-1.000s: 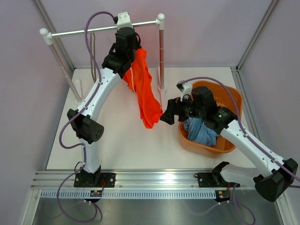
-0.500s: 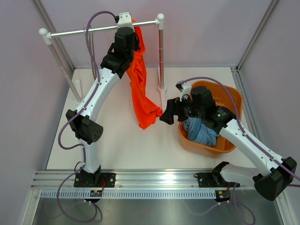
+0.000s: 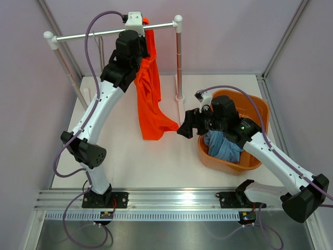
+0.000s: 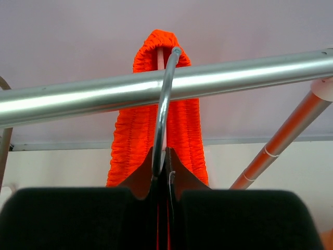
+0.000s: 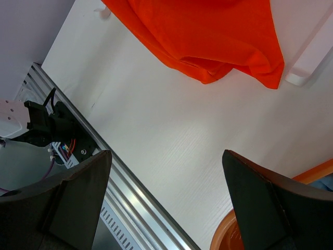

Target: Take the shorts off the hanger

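Note:
The orange shorts hang from a hanger whose metal hook loops over the silver rail. My left gripper is raised just under the rail. In the left wrist view its jaws are pressed together on the base of the hook, with the gathered orange waistband behind. The shorts' lower hem drapes onto the table. My right gripper hovers open beside that hem, and nothing lies between its fingers. The light blue shorts lie in the orange basin.
The rack's right post stands just behind the orange shorts, its white foot near the hem. The left post leans at the far left. The basin rim is close to my right gripper. An aluminium rail runs along the near edge.
My left arm has risen towards the rail and its jaws have shut. The orange shorts have swung up and left, the hem sliding left. The right arm has not moved.

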`<state>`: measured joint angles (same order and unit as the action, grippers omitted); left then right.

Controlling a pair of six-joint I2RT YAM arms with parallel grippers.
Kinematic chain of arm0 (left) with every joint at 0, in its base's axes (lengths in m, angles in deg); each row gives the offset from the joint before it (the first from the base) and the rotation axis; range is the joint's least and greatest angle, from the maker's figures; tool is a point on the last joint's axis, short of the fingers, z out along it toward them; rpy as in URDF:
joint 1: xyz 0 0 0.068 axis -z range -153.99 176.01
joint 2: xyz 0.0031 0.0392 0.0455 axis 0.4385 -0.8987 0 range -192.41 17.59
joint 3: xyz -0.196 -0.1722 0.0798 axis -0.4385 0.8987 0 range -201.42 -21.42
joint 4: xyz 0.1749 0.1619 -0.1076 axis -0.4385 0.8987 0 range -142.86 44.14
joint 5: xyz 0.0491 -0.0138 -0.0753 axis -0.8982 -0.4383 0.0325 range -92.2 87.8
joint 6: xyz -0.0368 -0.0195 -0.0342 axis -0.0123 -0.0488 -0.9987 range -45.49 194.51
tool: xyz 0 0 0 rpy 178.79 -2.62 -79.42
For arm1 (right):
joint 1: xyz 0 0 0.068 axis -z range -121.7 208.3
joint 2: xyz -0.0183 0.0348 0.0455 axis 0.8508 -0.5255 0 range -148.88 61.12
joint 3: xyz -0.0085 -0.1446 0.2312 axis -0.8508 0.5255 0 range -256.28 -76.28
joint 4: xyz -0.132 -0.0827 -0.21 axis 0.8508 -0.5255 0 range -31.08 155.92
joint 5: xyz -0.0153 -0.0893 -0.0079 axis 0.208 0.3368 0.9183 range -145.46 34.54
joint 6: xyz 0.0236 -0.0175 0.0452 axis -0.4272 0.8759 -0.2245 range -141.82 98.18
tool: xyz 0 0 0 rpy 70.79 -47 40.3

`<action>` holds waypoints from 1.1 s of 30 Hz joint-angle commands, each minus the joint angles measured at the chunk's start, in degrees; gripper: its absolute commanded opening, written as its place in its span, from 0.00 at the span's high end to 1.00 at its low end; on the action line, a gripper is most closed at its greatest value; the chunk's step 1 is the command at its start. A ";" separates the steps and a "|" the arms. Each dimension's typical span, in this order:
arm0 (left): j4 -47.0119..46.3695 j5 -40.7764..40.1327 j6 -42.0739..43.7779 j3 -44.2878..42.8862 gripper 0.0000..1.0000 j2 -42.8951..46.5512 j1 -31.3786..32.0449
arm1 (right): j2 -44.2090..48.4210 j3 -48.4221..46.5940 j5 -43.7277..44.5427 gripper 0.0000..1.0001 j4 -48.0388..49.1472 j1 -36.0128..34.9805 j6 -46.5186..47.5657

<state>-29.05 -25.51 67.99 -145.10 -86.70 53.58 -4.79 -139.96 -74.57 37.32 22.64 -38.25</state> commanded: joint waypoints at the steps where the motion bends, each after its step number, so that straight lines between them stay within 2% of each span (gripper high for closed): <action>1: -6.50 0.90 3.62 -0.24 1.00 4.80 1.17 | 0.08 -0.57 -0.57 0.04 1.35 0.24 0.60; 6: -0.61 0.46 2.04 -2.19 1.00 5.06 1.96 | 0.78 -0.48 -0.05 0.04 1.09 0.15 0.78; 11: -0.52 -3.32 2.13 5.27 1.00 9.01 3.71 | 1.22 -0.57 0.22 0.04 1.00 0.24 0.69; 16: 0.71 -3.06 1.69 9.68 1.00 13.31 4.68 | 1.75 -0.65 0.48 0.04 0.65 0.33 0.69; 24: 11.68 0.19 0.37 11.52 1.00 19.03 8.55 | 2.54 -2.59 2.85 0.03 -1.02 0.24 0.26; 30: 14.68 4.58 -1.91 24.69 1.00 32.20 12.68 | 3.77 -5.57 4.87 0.04 -1.90 0.24 -1.68; 33: 15.21 9.32 -3.76 32.17 1.00 38.69 15.05 | 4.38 -7.16 6.98 0.05 -2.07 0.24 -2.56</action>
<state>-11.95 -21.45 66.56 -116.99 -54.90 67.09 -2.36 -143.33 -70.48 35.50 22.66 -39.41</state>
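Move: The left hand already grips the hanger at its hook, the orange shorts hanging with their middle about 20 cm below and 8 cm back. The rail is about 4 cm ahead at its height; the open right gripper waits some 27 cm back, 15 cm right and 20 cm lower. The empty hanger hangs about 14 cm left, 2 cm farther out. From the right hand, the shorts lie about 16 cm ahead and 12 cm left, level in height. Left hand, still pinching the hanger, draws back about 20 cm from the rail towards the rising right gripper. ##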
